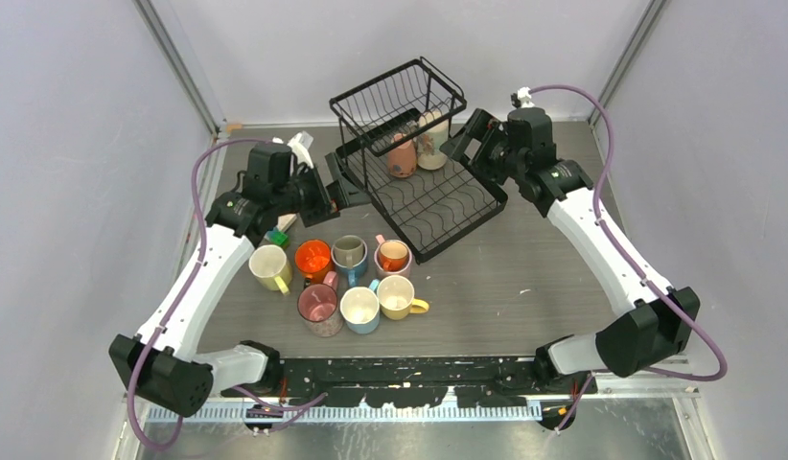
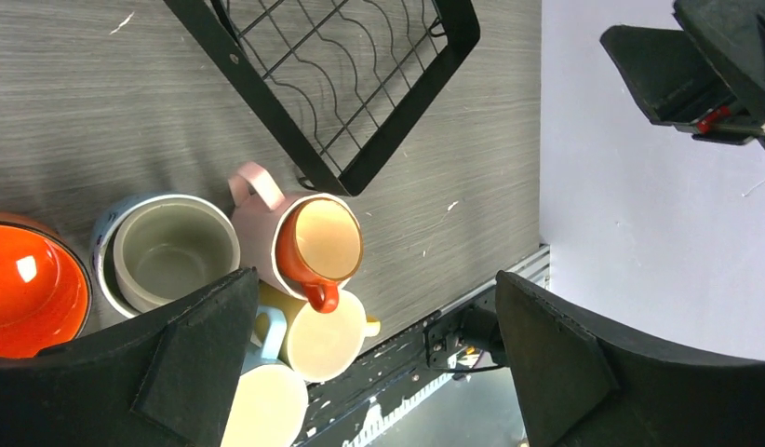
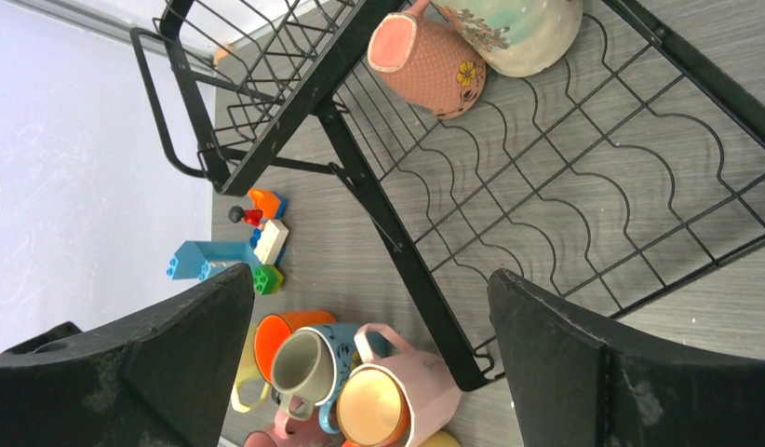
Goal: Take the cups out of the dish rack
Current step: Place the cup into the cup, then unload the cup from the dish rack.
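Observation:
The black wire dish rack (image 1: 438, 206) stands at the back middle of the table. On its lower tray lie a salmon cup (image 1: 402, 156) and a speckled beige cup (image 1: 431, 141), seen closer as the salmon cup (image 3: 430, 60) and the beige cup (image 3: 523, 33). Several cups stand grouped on the table in front, among them an orange cup nested in a pink one (image 2: 318, 240) and a grey cup in a blue one (image 2: 169, 251). My left gripper (image 1: 344, 195) (image 2: 374, 358) hangs open over that group at the rack's left edge. My right gripper (image 1: 459, 144) (image 3: 374, 363) is open at the rack's right side, holding nothing.
Toy blocks (image 3: 230, 247) lie left of the rack, near the left wall. The orange cup (image 1: 313, 257), the pale yellow cup (image 1: 270, 265), the pink cup (image 1: 319, 307), the light blue cup (image 1: 359, 309) and the yellow cup (image 1: 398, 295) crowd the front middle of the table.

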`<state>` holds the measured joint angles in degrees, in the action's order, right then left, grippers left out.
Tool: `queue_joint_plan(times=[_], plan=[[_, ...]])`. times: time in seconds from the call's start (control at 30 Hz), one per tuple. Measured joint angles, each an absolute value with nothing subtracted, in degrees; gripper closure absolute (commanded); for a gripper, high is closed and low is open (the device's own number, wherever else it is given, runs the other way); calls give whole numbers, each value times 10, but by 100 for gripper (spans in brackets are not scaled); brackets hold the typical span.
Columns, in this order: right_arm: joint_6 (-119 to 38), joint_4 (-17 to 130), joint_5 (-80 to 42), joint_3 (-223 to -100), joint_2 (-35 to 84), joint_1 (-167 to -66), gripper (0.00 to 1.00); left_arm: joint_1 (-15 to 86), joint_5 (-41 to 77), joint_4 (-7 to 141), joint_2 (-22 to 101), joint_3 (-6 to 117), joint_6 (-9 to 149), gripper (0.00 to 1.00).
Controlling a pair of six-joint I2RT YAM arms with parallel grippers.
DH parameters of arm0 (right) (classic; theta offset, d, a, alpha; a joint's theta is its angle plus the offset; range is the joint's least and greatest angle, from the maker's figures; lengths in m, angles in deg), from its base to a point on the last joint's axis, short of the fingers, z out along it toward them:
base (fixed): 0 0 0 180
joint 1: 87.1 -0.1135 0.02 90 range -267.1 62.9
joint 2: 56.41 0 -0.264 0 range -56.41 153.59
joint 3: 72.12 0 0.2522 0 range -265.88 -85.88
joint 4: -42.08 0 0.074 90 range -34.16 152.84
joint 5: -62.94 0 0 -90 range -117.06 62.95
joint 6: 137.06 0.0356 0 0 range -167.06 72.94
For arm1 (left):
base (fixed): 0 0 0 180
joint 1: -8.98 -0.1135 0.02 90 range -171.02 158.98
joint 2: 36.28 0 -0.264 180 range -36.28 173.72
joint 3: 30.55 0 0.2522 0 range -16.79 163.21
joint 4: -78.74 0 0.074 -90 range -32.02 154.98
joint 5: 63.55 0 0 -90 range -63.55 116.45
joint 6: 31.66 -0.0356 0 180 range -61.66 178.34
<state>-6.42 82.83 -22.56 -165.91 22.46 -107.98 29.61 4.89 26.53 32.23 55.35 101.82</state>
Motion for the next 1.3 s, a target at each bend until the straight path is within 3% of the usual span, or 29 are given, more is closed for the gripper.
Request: queue_joint_plan(times=[0.37,0.87,1.3], plan=[[-59,792,-227,-1632,268,-1063,0,296,107,294,376,639,1032,0],[-51,786,-226,-1591,255,-1040,0,295,362,255,703,972,1031,0],[-66,804,-229,-1590,209,-1037,0,295,449,177,882,1213,998,0]])
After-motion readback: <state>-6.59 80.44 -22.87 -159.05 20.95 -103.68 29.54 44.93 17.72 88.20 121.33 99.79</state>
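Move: The salmon cup, still in the rack's lower tier, lies about 24 cm ahead of the empty left hand, 11 cm to its right and 14 cm below. The floral cup stands some 7 cm farther right and 3 cm farther out than the salmon cup. The upper tier's middle is roughly 27 cm ahead, 10 cm right and 5 cm below; the grey cup sits 14 cm straight beneath. From the right hand the salmon cup is about 12 cm ahead, 12 cm left and 16 cm below. Towards the rack with the salmon cup, the left hand sweeps some 28 cm forward in a shallow arc, rising a few centimetres and sinking back, to the upper tier's left end, turning counter-clockwise about 30 degrees with its left side lifting; its fingers stay wide open. The right hand, also open, dips forward and down over the rack, then comes partly back up while drifting a little right. ##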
